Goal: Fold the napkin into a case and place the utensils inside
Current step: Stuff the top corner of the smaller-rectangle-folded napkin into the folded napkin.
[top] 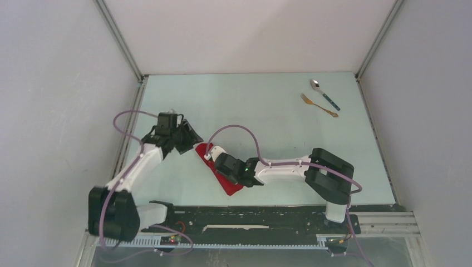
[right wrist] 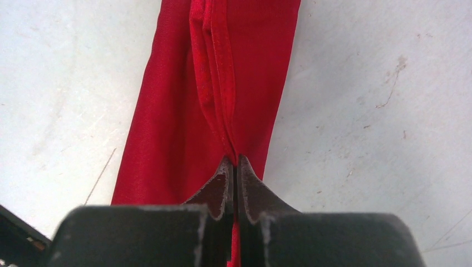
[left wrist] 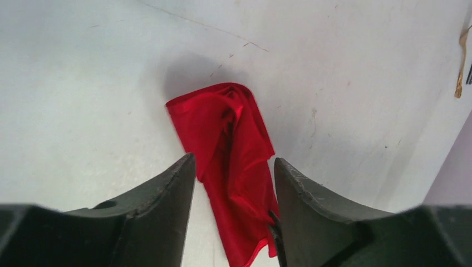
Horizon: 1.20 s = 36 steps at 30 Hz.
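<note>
The red napkin [top: 228, 185] lies on the table as a narrow, rumpled strip running from upper left to lower right. My left gripper [top: 188, 139] hovers open over its far end, and in the left wrist view the cloth [left wrist: 234, 133] runs between the spread fingers [left wrist: 167, 189] of that gripper [left wrist: 234, 160]. My right gripper [top: 218, 161] is at the strip's middle. In the right wrist view it [right wrist: 234, 160] is shut on a raised ridge of the napkin [right wrist: 167, 111]. The teal-handled spoon [top: 324, 93] and the gold fork [top: 319, 105] lie side by side at the far right.
The pale table [top: 261, 128] is walled on the left, back and right. A black rail [top: 250, 218] with both arm bases runs along the near edge. The fork [left wrist: 461, 69] shows at the right edge of the left wrist view.
</note>
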{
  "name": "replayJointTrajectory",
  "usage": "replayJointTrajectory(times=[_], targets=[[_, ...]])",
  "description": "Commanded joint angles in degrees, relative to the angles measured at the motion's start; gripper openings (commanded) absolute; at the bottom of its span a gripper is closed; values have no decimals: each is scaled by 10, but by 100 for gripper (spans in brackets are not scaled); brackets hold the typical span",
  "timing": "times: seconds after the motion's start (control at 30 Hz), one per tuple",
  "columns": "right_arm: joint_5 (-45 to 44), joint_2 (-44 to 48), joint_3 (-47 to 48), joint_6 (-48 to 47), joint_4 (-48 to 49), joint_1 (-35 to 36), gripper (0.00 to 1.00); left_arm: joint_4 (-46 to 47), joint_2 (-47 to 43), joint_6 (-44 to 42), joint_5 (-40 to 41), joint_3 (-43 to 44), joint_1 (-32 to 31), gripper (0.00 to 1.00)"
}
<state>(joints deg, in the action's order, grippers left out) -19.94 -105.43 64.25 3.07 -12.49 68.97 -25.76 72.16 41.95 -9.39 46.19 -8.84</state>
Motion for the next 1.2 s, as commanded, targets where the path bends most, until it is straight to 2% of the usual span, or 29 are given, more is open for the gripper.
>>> replayJointTrajectory(times=[0.0, 0.07, 0.13, 0.2, 0.33, 0.47, 0.83, 1.03, 1.17], targets=[[15, 24, 27, 54, -17, -1, 0, -28, -116, 32, 70, -73, 5, 54], [22, 25, 32, 67, -26, -3, 0, 9, -162, 62, 55, -133, 1, 37], [26, 25, 36, 81, -35, -6, 0, 38, -179, 86, 30, -183, -9, 24], [29, 26, 43, 93, -46, -10, 0, 58, -172, 101, 16, -211, -34, 19], [39, 27, 59, 113, -67, -20, 0, 102, -143, 141, 14, -229, -107, 14], [56, 26, 69, 124, -76, -26, 0, 130, -117, 164, 32, -235, -158, 12], [112, -15, 120, 181, -108, -25, 2, 182, -56, 192, 43, -254, -206, 6], [135, -51, 125, 202, -103, -30, 3, 153, -85, 183, 59, -255, -206, 6], [133, -67, 125, 205, -105, -35, 3, 98, -146, 168, 83, -247, -203, 14]])
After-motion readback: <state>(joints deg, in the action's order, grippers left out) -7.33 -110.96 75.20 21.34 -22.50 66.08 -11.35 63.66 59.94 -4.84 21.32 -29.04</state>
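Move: The left hand is open and empty, with the folded napkin's middle about 7 cm back, 9 cm to its right and 9 cm below. The napkin's far end is about 1 cm ahead and 4 cm right of it. The right fingers are already shut on a fold. From them the napkin's middle is some 3 cm ahead and 4 cm left, and its near end about 5 cm back and 2 cm right, all roughly 1 cm below. Nearly shut, the left fingertips come up against the left side of the napkin's fold, just beyond and left of the right fingers: the hand draws back about 10 cm, sinks some 8 and then sweeps right, closing on the way. The right hand keeps the fold at its shut tips, arcs 3 cm left while rising about 3 cm and sinking again, edges back and tips some 20 degrees steeper. ##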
